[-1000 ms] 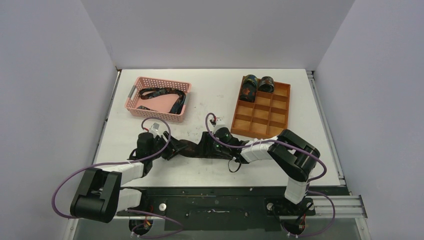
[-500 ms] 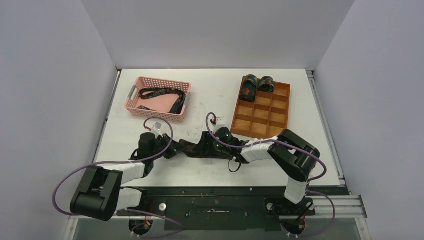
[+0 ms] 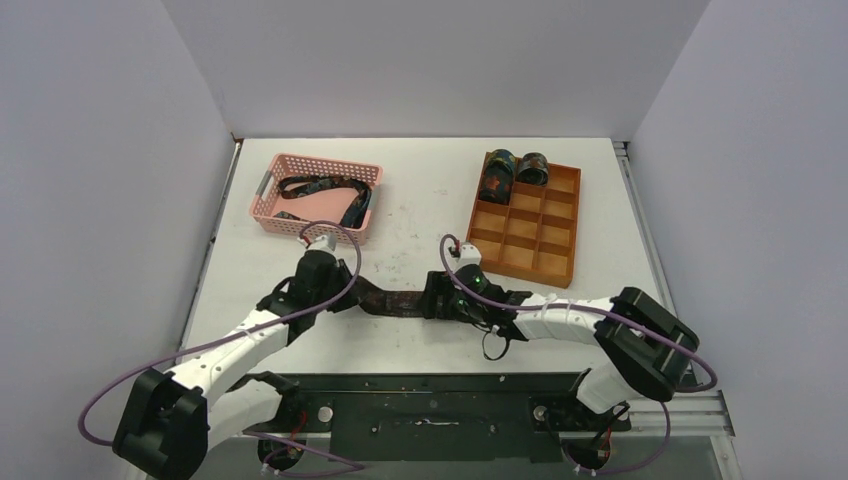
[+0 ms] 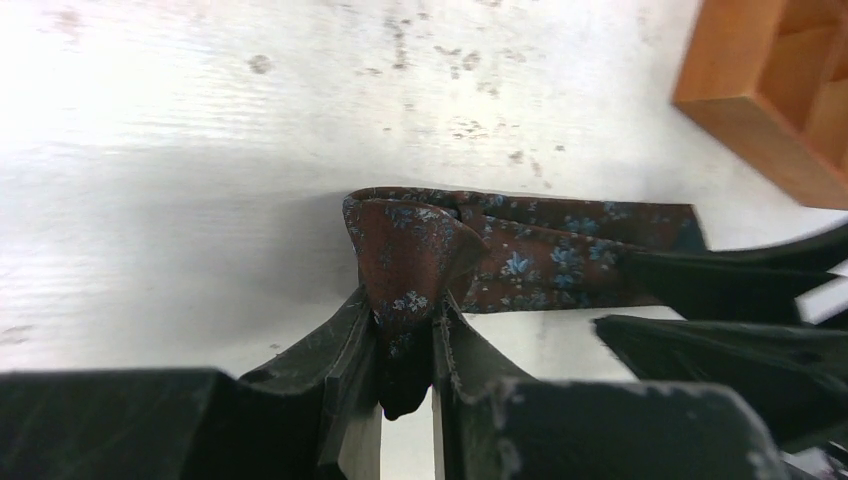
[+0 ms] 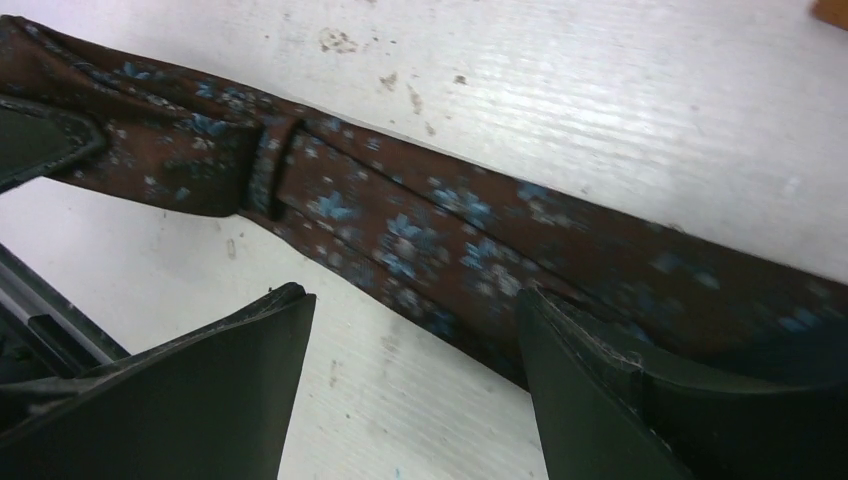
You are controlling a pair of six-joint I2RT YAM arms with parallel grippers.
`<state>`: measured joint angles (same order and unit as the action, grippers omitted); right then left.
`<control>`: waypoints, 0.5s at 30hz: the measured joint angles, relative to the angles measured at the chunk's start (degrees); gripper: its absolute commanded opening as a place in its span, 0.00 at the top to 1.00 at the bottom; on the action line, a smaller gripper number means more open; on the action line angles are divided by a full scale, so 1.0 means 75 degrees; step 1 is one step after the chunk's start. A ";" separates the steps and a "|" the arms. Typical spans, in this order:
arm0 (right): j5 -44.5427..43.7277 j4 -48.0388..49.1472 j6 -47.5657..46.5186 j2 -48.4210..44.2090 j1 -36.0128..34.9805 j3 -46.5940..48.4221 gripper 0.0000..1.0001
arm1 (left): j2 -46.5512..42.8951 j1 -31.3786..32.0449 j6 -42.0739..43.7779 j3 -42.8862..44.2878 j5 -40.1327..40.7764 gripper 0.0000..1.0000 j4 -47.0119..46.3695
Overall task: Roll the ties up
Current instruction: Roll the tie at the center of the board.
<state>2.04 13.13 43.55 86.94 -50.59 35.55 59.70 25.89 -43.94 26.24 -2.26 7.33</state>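
Note:
A dark brown tie (image 3: 395,298) with blue speckles lies flat on the white table between my two grippers. My left gripper (image 3: 347,296) is shut on its left end; in the left wrist view the folded end (image 4: 405,260) stands pinched upright between the fingers (image 4: 350,340). My right gripper (image 3: 440,297) is open over the tie's right part. In the right wrist view the tie (image 5: 420,230) runs diagonally, passing under the right finger (image 5: 600,380), with bare table between the jaws. Three rolled ties (image 3: 497,175) (image 3: 532,168) sit in the wooden tray.
The orange wooden compartment tray (image 3: 545,235) stands at the back right, its corner (image 4: 770,110) close to the tie. A pink basket (image 3: 275,212) at the back left holds more loose ties (image 3: 325,187). Purple cables loop over both arms.
My left gripper has closed on the tie's left end. My right gripper has opened wider and shifted right along the tie. My left gripper has stayed at about the same place over the table.

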 measured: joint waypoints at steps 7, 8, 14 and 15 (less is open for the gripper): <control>-0.0597 -0.0452 -0.0117 -0.0895 0.0000 -0.0618 0.25 | 0.0420 0.0743 0.0420 0.0962 0.1926 1.00 0.1886; -0.0656 -0.0490 -0.0117 -0.1000 0.0000 -0.0726 0.25 | 0.0539 0.0912 0.0440 0.1105 0.2229 1.00 0.2095; -0.0965 -0.0871 -0.0111 -0.1798 0.0003 -0.1437 0.25 | 0.1408 0.2037 0.0338 0.2084 0.4249 1.00 0.3334; -0.1000 -0.0959 -0.0111 -0.1973 0.0006 -0.1553 0.25 | 0.1580 0.2194 0.0297 0.2256 0.4540 1.00 0.3538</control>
<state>-5.45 5.93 42.72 72.14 -50.54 23.90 71.55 42.35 -41.71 43.16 31.79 33.87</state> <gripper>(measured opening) 0.751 0.161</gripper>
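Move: The tie's folded end is already pinched in the left fingers; its flat band runs off to the right, its middle about 15 cm right of that hand, 2 cm nearer the base and 5 cm below. The open right hand is over this band middle, roughly 3 cm above it, with the tie's pointed tail some 13 cm to its right. From the left hand the pink basket is about 24 cm ahead and 9 cm left; the wooden tray is about 22 cm ahead and 22 cm right of the right hand. The tie's folded end stays gripped in the left fingers and is carried about 3 cm left, the wrist rolling some 35 degrees, left side rising, until the fingers point forward and down. Meanwhile the right hand, kept wide open, travels about 7 cm right along the flat band towards the tail, also drawing back and sinking slightly. ##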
